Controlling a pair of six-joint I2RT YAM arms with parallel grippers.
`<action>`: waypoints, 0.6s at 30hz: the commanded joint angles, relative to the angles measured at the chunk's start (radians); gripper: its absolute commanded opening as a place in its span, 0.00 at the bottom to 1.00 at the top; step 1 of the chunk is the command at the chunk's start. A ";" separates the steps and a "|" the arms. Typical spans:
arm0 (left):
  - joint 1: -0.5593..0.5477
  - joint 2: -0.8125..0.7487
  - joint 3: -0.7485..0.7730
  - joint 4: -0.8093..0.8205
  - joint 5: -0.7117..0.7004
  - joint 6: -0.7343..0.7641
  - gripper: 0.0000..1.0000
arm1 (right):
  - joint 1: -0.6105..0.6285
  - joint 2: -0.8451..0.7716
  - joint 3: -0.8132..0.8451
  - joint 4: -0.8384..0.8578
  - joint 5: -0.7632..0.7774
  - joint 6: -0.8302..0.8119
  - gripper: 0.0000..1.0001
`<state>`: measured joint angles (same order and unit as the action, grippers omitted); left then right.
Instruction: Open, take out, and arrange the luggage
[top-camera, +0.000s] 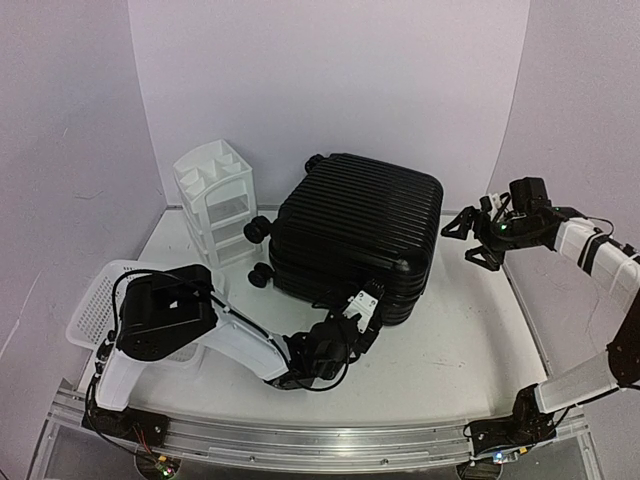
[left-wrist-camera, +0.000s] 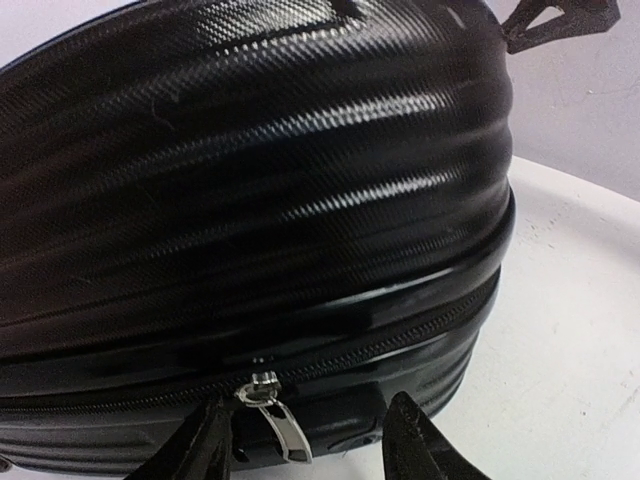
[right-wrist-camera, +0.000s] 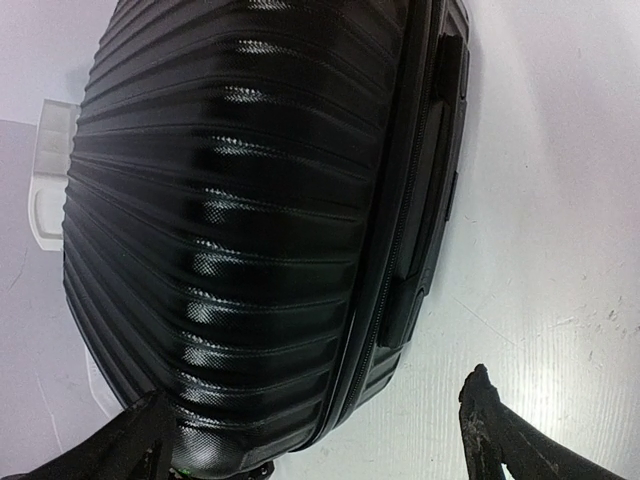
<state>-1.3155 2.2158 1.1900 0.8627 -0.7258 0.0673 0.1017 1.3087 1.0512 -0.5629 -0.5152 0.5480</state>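
Observation:
The luggage (top-camera: 352, 232) is a black ribbed hard-shell suitcase lying flat and zipped shut in the middle of the table. My left gripper (top-camera: 368, 308) is at its near front corner. In the left wrist view the silver zipper pull (left-wrist-camera: 279, 427) hangs from the zip line between the fingers of my left gripper (left-wrist-camera: 310, 442), closer to the left one. The jaws stand apart and do not touch the pull. My right gripper (top-camera: 468, 243) hovers open just right of the suitcase. In the right wrist view the luggage (right-wrist-camera: 230, 230) fills the frame and my right gripper (right-wrist-camera: 310, 430) is spread wide beside it.
A small white drawer unit (top-camera: 215, 200) stands at the back left, next to the suitcase wheels (top-camera: 258, 230). A white mesh basket (top-camera: 95, 305) sits at the left edge behind my left arm. White walls close in the table at the back and sides.

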 joint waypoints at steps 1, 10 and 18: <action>0.008 0.023 0.080 0.023 -0.067 0.007 0.50 | 0.004 -0.039 0.007 0.045 -0.009 0.003 0.98; 0.032 0.017 0.078 -0.029 -0.047 -0.058 0.35 | 0.004 -0.039 0.000 0.047 -0.006 -0.007 0.98; 0.051 0.006 0.064 -0.040 -0.027 -0.059 0.13 | -0.033 -0.003 -0.017 0.093 -0.021 0.039 0.98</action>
<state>-1.2926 2.2402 1.2362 0.8288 -0.7639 0.0212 0.0990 1.2976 1.0500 -0.5407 -0.5186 0.5514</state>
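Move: The luggage's zipper pull sits just about 2 cm ahead of the left fingertips, in line with their gap and at the same height. The suitcase's middle is some 19 cm ahead of this hand, 3 cm to its left and roughly 2 cm higher; its nearest wheel is about 23 cm left, 8 cm ahead and 5 cm lower. From the right hand, the pull lies roughly 22 cm left, 9 cm back and 9 cm below. The left fingers close in on the metal zipper pull from both sides, going from about half open to nearly shut with the tab between them. Meanwhile the hand eases forward about 1.5 cm, up to the suitcase's near side, turning only slightly counter-clockwise; whether both pads already grip the tab can't be told. ##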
